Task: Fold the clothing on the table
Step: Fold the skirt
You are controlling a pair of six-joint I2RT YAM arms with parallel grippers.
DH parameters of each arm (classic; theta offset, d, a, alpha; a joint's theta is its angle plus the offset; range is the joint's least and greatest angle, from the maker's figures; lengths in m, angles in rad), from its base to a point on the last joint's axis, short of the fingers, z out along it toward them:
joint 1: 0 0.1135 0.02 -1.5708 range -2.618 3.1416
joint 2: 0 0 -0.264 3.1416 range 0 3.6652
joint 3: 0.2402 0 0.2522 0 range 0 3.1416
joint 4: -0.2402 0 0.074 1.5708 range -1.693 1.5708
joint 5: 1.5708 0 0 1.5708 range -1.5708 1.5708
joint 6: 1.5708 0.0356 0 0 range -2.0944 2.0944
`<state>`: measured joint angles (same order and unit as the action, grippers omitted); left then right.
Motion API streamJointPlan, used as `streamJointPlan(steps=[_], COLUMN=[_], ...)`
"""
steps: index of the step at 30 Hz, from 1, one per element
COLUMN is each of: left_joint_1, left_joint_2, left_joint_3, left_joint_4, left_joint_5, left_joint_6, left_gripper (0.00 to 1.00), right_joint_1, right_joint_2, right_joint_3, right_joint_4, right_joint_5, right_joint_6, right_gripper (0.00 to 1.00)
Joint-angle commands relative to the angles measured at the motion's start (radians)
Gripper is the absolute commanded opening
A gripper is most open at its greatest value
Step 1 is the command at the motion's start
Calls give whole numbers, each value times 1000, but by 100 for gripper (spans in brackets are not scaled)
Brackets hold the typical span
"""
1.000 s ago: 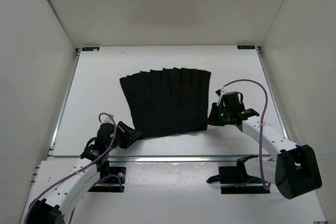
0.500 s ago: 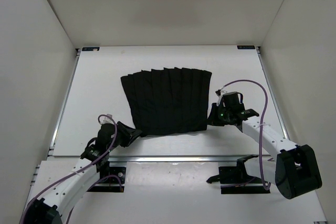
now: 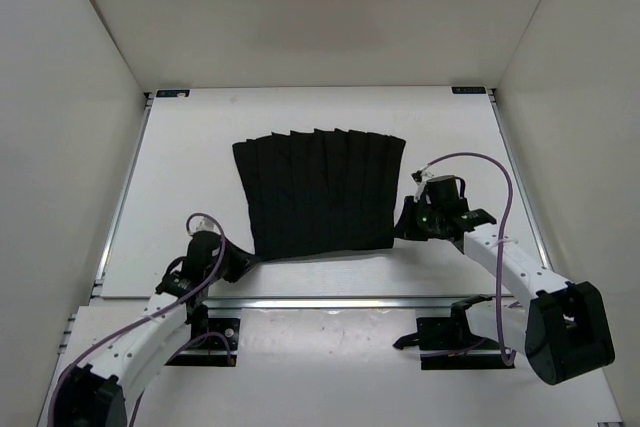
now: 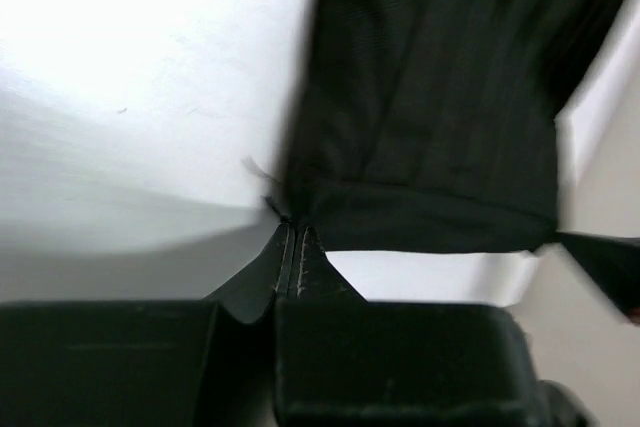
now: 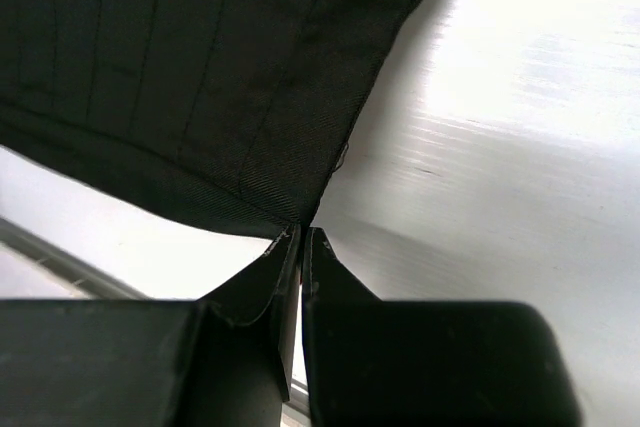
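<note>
The clothing [image 3: 320,192], a black pleated skirt-like garment, lies spread in the middle of the white table [image 3: 190,177]. My left gripper [image 3: 250,259] is at its near left corner, jaws shut on that corner of the clothing [image 4: 420,127], as the left wrist view [image 4: 290,229] shows. At the near right corner my right gripper [image 3: 402,232] is shut on the fabric; in the right wrist view the corner of the clothing [image 5: 200,77] runs into the closed fingertips [image 5: 302,232]. Both pinched corners look slightly raised off the table.
White walls enclose the table on three sides. A metal rail [image 3: 330,299] runs along the near edge, with the arm bases [image 3: 450,332] just below it. Bare table surface lies left, right and behind the garment.
The left gripper has closed onto the garment's near left corner roughly in place. The right gripper stays shut on the near right corner, hardly moving.
</note>
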<state>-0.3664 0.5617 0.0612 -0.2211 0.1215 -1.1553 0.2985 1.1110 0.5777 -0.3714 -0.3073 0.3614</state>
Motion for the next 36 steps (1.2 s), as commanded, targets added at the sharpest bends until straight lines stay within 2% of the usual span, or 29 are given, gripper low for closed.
streamJointPlan(steps=[1,3,6,10,14,17,22,27,32,36], left_joint_1=[20,14,0,29,-17,-5,47,32,32,32], left_joint_2=[120,216,267,274,268,222,187,181,207,224], left_joint_3=[136,268,382,443,494,561,756,923,1091,1065], left_joint_4=[-96,-170,-254,-314,-412,-490,-685,-791,-870,-844], left_joint_5=[32,43,24,59,46,63,41,35,52,69], left_joint_6=[222,325,411,477,526,554,655,671,686,691], left_gripper=[0,0,0,0,0,0,0,0,0,0], right_joint_1=[-21,-22,-24,-44,-48,-48,-97,-154,-105,-110], right_joint_2=[-45,-57,-63,-60,-86,-121,-241,-329,-346,-324], right_joint_3=[34,60,105,125,132,145,183,316,448,398], right_joint_4=[-7,-29,-92,-168,-233,-277,-366,-511,-607,-554], right_joint_5=[-10,-10,13,-6,-12,-26,-81,-64,16,-74], right_joint_6=[-32,-48,-45,-74,-85,-98,-101,-153,-144,-177], right_gripper=[0,0,0,0,0,0,0,0,0,0])
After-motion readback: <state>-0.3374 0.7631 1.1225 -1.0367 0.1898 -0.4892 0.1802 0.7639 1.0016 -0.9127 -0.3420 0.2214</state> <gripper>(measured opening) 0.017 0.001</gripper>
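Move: The skirt lies pleated with its hem outward, its near left corner already pinched in the left fingers, its middle about 15 cm ahead and 16 cm right of that hand, 1 cm below. From the right hand, which still has the near right corner, the skirt's middle is roughly 9 cm ahead, 16 cm left and 5 cm down; the hem's right corner is some 22 cm ahead and 2 cm left. The skirt is hoisted by its two near corners. The left hand keeps its pinch and climbs about 24 cm, ending almost above its start, swinging some 25 degrees clockwise and rolling its left side up. The right rises about 16 cm, easing slightly back and right; its fingers stay shut, but the corner has come out of them. ##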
